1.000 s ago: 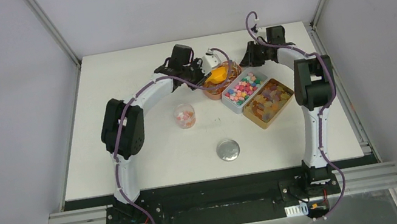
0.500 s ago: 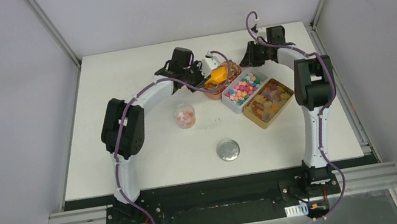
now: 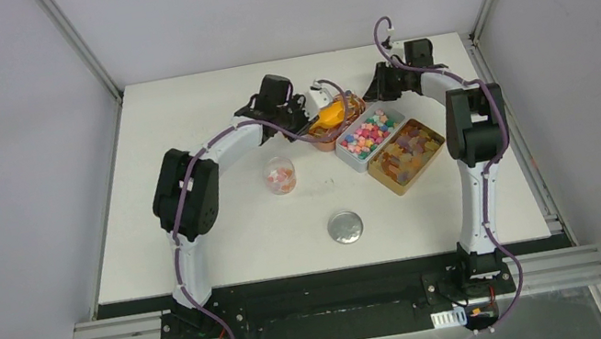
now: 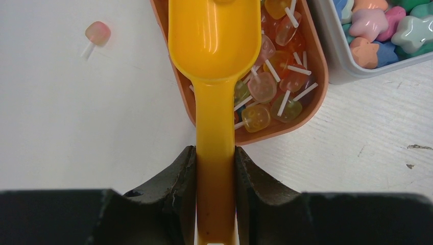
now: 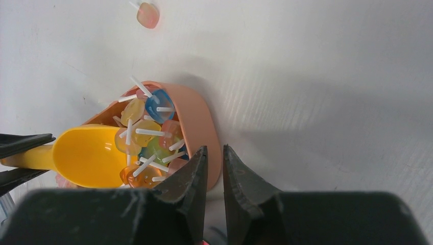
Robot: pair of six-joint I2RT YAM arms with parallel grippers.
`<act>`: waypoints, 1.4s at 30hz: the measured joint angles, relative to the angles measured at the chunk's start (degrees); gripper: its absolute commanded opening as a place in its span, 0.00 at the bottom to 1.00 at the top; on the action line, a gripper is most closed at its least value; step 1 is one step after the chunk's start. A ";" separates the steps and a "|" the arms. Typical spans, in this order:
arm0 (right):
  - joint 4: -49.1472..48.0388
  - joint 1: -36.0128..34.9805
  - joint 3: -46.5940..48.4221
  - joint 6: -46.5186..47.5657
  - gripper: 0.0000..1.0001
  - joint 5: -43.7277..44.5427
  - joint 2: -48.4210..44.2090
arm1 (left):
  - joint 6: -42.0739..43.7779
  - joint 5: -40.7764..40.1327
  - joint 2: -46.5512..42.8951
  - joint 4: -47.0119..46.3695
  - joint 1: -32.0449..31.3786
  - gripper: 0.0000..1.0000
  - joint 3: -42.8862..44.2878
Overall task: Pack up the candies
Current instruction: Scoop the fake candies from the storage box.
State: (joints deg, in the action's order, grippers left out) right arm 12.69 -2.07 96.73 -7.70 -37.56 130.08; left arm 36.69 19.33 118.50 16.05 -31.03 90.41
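My left gripper point(image 4: 215, 163) is shut on the handle of the orange scoop point(image 4: 214, 41). The scoop's bowl lies over the salmon tray point(image 4: 286, 133), which holds translucent candies on white sticks point(image 4: 263, 87). My right gripper point(image 5: 215, 155) is shut just outside that tray's wall. More candies fill a grey tray point(image 3: 368, 133) of pastel pieces and a tray of amber gummies point(image 3: 406, 154). A small clear cup point(image 3: 279, 175) with a few candies stands on the table to the left.
A round silver lid point(image 3: 345, 227) lies near the front middle of the table. One stray candy point(image 4: 97, 33) lies on the table beyond the salmon tray. The three trays sit tightly side by side at the back right.
The scoop has turned slightly over the salmon tray. Both arms otherwise hold their places, and both grippers are unchanged.
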 measured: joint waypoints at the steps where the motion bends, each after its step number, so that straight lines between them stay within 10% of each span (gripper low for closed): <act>1: 0.00 0.04 0.00 -0.13 0.20 -0.07 0.00 | 0.00 0.00 0.00 -0.20 0.00 0.00 -0.24; 32: 0.02 1.18 2.60 -3.43 0.30 -0.68 0.00 | -2.75 0.22 -5.75 -9.31 2.25 0.00 -10.93; 42: 0.11 1.18 -1.33 -5.42 0.66 -0.63 -4.24 | -2.95 -1.31 -11.43 -9.92 2.64 0.00 -13.46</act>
State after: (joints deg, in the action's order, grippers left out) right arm 12.80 -0.89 95.39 -13.13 -38.20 125.84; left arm 33.74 18.02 107.07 6.13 -28.38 76.95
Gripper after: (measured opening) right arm 0.538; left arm 0.273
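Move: Under and beyond the left hand's scoop, the lollipop tray's middle lies about 8 cm right, 3 cm ahead and 6 cm below. The clear round storage box is some 8 cm back and 7 cm left of that hand; the star-candy tray is 16 cm right and 2 cm back. From the right hand the lollipop tray is about 9 cm left and 4 cm back, the star-candy tray 9 cm back and 1 cm left. Keeping its grip on the yellow scoop in the lollipops, the left hand first eases down and left a good centimetre, then draws on left and lifts roughly 5 cm from its low point, tipping the scoop slightly up. The right hand, closed at the tray's end wall, shifts forward a little and rises, then backs off upward, about 3 cm higher overall, its fingers opening halfway. ##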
